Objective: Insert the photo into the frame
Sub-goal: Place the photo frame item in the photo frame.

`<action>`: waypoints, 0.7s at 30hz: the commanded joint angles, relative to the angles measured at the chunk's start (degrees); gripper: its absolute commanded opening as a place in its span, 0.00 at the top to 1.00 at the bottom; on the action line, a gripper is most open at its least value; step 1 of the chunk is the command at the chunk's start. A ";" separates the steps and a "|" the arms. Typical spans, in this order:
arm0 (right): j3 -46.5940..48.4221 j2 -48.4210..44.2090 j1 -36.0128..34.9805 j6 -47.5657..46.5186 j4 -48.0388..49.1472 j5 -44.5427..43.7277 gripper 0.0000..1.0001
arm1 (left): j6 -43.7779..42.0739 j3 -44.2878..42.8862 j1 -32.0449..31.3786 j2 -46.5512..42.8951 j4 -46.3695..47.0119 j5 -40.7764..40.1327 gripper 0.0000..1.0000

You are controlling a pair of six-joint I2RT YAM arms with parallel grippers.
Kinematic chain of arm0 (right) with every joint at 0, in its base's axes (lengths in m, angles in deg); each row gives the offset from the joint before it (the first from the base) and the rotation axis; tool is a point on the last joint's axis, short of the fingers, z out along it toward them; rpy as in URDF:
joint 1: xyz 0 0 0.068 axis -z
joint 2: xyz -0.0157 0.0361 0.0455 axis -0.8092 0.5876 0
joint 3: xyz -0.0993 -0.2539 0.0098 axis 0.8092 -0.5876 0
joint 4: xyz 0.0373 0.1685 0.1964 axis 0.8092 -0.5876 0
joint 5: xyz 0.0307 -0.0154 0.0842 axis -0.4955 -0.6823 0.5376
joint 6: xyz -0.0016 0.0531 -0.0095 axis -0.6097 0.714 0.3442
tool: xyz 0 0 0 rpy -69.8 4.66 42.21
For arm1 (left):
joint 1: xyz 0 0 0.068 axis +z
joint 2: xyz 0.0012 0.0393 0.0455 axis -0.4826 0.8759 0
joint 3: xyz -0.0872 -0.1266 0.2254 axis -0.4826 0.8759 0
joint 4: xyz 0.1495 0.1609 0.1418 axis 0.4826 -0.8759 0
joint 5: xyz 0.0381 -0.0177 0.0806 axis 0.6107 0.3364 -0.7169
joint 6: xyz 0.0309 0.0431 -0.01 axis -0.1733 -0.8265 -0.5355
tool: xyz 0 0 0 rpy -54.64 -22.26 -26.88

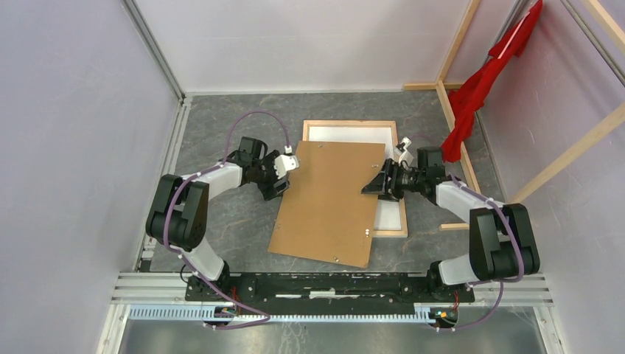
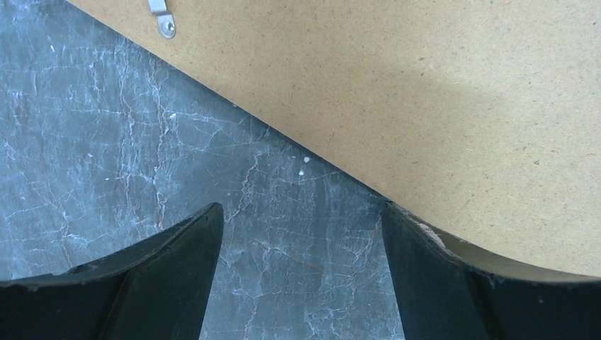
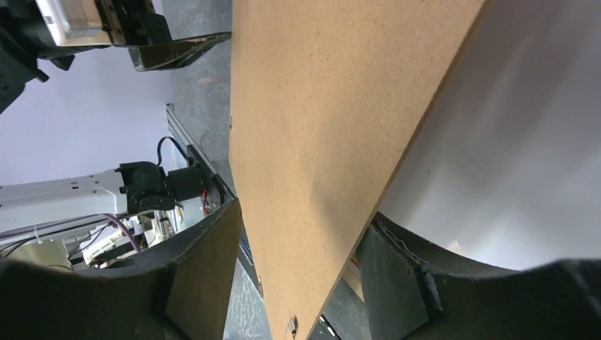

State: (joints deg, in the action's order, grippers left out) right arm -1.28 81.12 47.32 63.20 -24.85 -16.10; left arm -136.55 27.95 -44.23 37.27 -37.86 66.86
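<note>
The frame (image 1: 346, 123) lies flat on the table, bare wood side up. Inside it shows a white sheet (image 1: 346, 135), apparently the photo's plain back (image 3: 510, 142); no picture side shows. A brown backing board (image 1: 332, 203) lies askew over both, its near end out on the table. My right gripper (image 1: 372, 184) is open, and the board's right edge (image 3: 319, 106) passes between its fingers (image 3: 205, 262) with a gap on one side only. My left gripper (image 1: 284, 178) is open over bare table (image 2: 305, 212), its right finger (image 2: 425, 269) against the board's left edge (image 2: 425, 85).
A metal clip (image 2: 161, 15) sits on the board. Bare wooden beams (image 1: 457, 44) and a red cloth (image 1: 479, 88) stand at the back right. Purple walls close in the grey marble table (image 1: 221, 125). An aluminium rail (image 1: 332, 284) runs along the near edge.
</note>
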 commanded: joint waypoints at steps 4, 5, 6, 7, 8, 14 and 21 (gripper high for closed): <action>-2.16 -4.62 -0.14 5.64 11.95 0.11 0.42 | 2.49 1.54 -1.52 -1.56 -1.41 1.90 0.12; -2.47 -4.28 -0.22 6.52 12.97 0.49 0.46 | 2.56 1.54 -1.77 -1.59 -1.65 2.16 0.12; -2.76 -4.01 -0.39 7.53 14.27 0.52 0.51 | 2.66 1.53 -2.03 -1.59 -2.00 2.45 0.12; -3.30 -4.04 -0.34 8.61 15.80 0.35 0.56 | 2.61 1.54 -2.17 -1.59 -2.19 2.59 0.12; -4.07 -4.11 -0.52 9.67 17.62 0.17 0.63 | 2.65 1.54 -2.32 -1.59 -2.37 2.73 0.12; -1.85 -2.81 -0.65 10.84 19.03 0.07 0.82 | 2.18 1.18 -2.46 -2.38 -4.14 4.32 0.11; 10.21 1.13 1.20 10.61 17.46 5.02 1.00 | 6.26 -3.32 -1.87 -3.62 -6.15 4.43 0.09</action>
State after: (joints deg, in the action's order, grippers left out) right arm 0.36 81.56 47.36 75.88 -12.05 -14.47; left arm -135.56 28.23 -45.76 36.22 -41.33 68.33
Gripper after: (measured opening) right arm 0.022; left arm 0.904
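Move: The right hand has its open fingers around the raised right edge of the brown backing board, whose middle lies about 11 cm to its left, 2 cm back and 4 cm lower. The frame, with the white photo sheet already in it, is centred roughly 5 cm ahead, 5 cm to the left and 8 cm below that hand. From the left hand, waiting low at the board's left edge, the board's middle is some 12 cm right, 7 cm back and 2 cm higher. Rising and going forward in a smooth sweep, about 4 cm up and 3 cm out over the frame, the right hand closes its fingers fully and pinches the backing board's right edge, its wrist tilting slightly. The left hand eases some 2 cm back and a little right with its fingers still open, one fingertip staying against the board's left edge. ##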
